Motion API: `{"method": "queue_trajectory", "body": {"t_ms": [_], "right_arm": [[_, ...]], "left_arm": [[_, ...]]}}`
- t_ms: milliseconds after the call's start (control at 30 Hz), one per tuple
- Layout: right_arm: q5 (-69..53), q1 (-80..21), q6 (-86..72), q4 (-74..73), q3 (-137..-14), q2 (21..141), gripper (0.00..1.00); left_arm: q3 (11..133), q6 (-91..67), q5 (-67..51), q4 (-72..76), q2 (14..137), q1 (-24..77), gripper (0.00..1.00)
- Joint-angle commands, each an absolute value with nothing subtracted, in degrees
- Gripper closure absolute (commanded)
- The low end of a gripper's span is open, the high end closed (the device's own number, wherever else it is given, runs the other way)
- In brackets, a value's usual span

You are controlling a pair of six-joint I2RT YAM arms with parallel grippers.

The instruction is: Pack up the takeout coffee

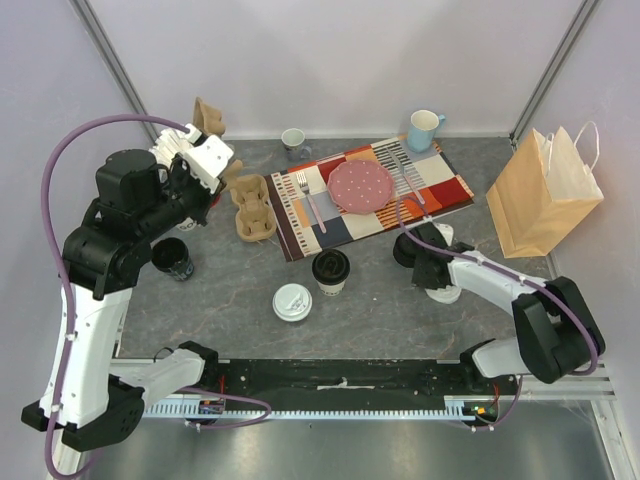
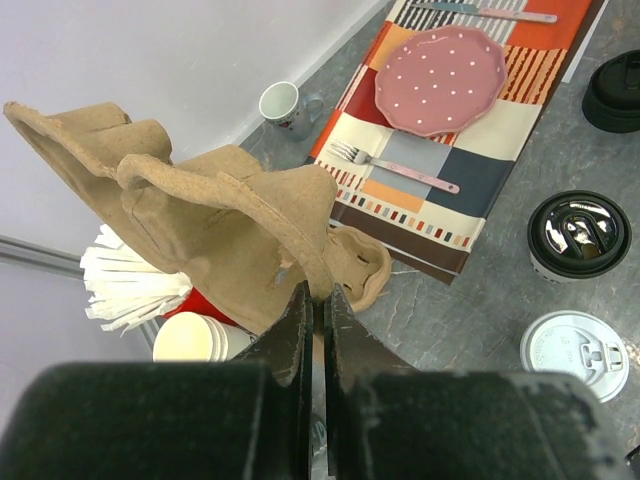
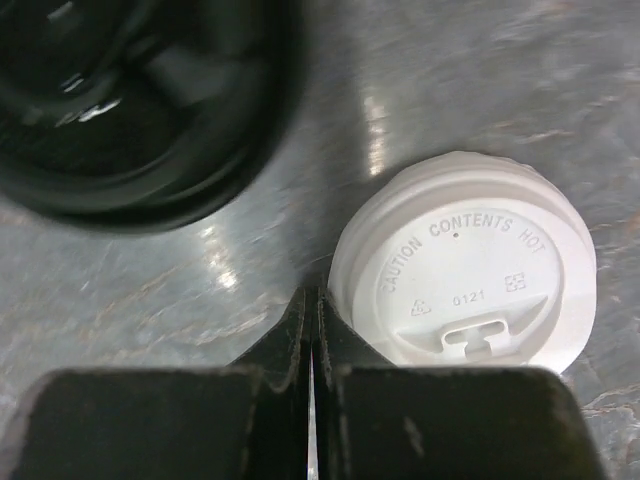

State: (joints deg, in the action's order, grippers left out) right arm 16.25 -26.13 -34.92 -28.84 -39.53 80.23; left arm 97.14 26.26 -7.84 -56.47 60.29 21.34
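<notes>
The takeout coffee stands in the middle of the table: a cream-white cup with a black lid point(image 1: 331, 270) point(image 2: 578, 235) and a cup with a white lid point(image 1: 292, 302) point(image 2: 575, 350). My left gripper point(image 1: 205, 135) point(image 2: 318, 290) is raised at the back left, shut on the edge of a brown cardboard cup carrier point(image 1: 210, 118) point(image 2: 200, 210) that hangs from it. My right gripper point(image 1: 432, 268) point(image 3: 310, 295) is low over the table at the right, shut with nothing between its fingers. It sits beside a loose white lid point(image 3: 462, 265) point(image 1: 447, 292), with a black lid point(image 3: 130, 100) point(image 1: 408, 248) just beyond.
A second cardboard carrier point(image 1: 252, 205) point(image 2: 360, 270) lies left of the striped placemat point(image 1: 440, 190), which holds a pink plate point(image 1: 362, 186), a fork and a knife. A brown paper bag point(image 1: 545, 190) stands at the right. Mugs point(image 1: 423, 130) point(image 1: 293, 142) stand at the back. A black cup point(image 1: 172, 258), stacked paper cups point(image 2: 195, 340) and paper-wrapped straws are at the left.
</notes>
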Motion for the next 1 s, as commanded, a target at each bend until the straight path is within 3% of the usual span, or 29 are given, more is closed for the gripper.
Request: {"method": "queue_trajectory", "body": {"t_ms": [0,267,433,600,700,967], "right_arm": [[19.9,-18.4,-39.2,-26.7,-35.3,76.6,1.00],[20.7,-1.7,-36.0,-26.9,-32.4,64.9,1.00],[9.8,-1.5,-29.2,-25.5,-35.9,64.9,1.00],[13.1,-17.7,-23.3,-24.1,-41.7,61.8,1.00],[8.8,-26.7,-17.3,-16.9,-41.9,61.5,1.00],[1.7,-32.0,-4.0,-21.8,-54.3,85.6,1.00]], "left_arm": [[99.5,26.7,-7.9,-54.6,59.0,21.4,0.98],[98.7,26.9,-7.6,-54.6,59.0,21.4,0.98],[98.8,26.9,-7.7,-54.8,59.2,21.4,0.98],[98.7,26.7,-7.8,-54.8,59.9,21.4,0.98],[99.0,26.5,-8.1,-54.8,60.4,21.4,0.98],[100.2,26.4,-7.7,-55.3,61.2,21.4,0.98]]}}
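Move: The white lid lies right beside the right hand's shut fingertips, its middle about 5 cm to the right, 1 cm back and at their height. The black lids stand some 8 cm ahead and 4 cm left of that hand, and the black-lidded cup about 23 cm to its left, 1 cm farther out. From the left hand, which holds the cardboard carrier up high, the white lid is roughly 50 cm right, 2 cm back and 40 cm below. Keep the right fingers shut and go on pushing the white lid with their side, sweeping about 12 cm to the right close over the table while the wrist turns clockwise. Then leave the lid and swing back some 19 cm left, rising about 8 cm and drifting forward, the wrist turning counter-clockwise and the fingers tilting more forward; dip slightly at the end, above and to the left of the black lids. ##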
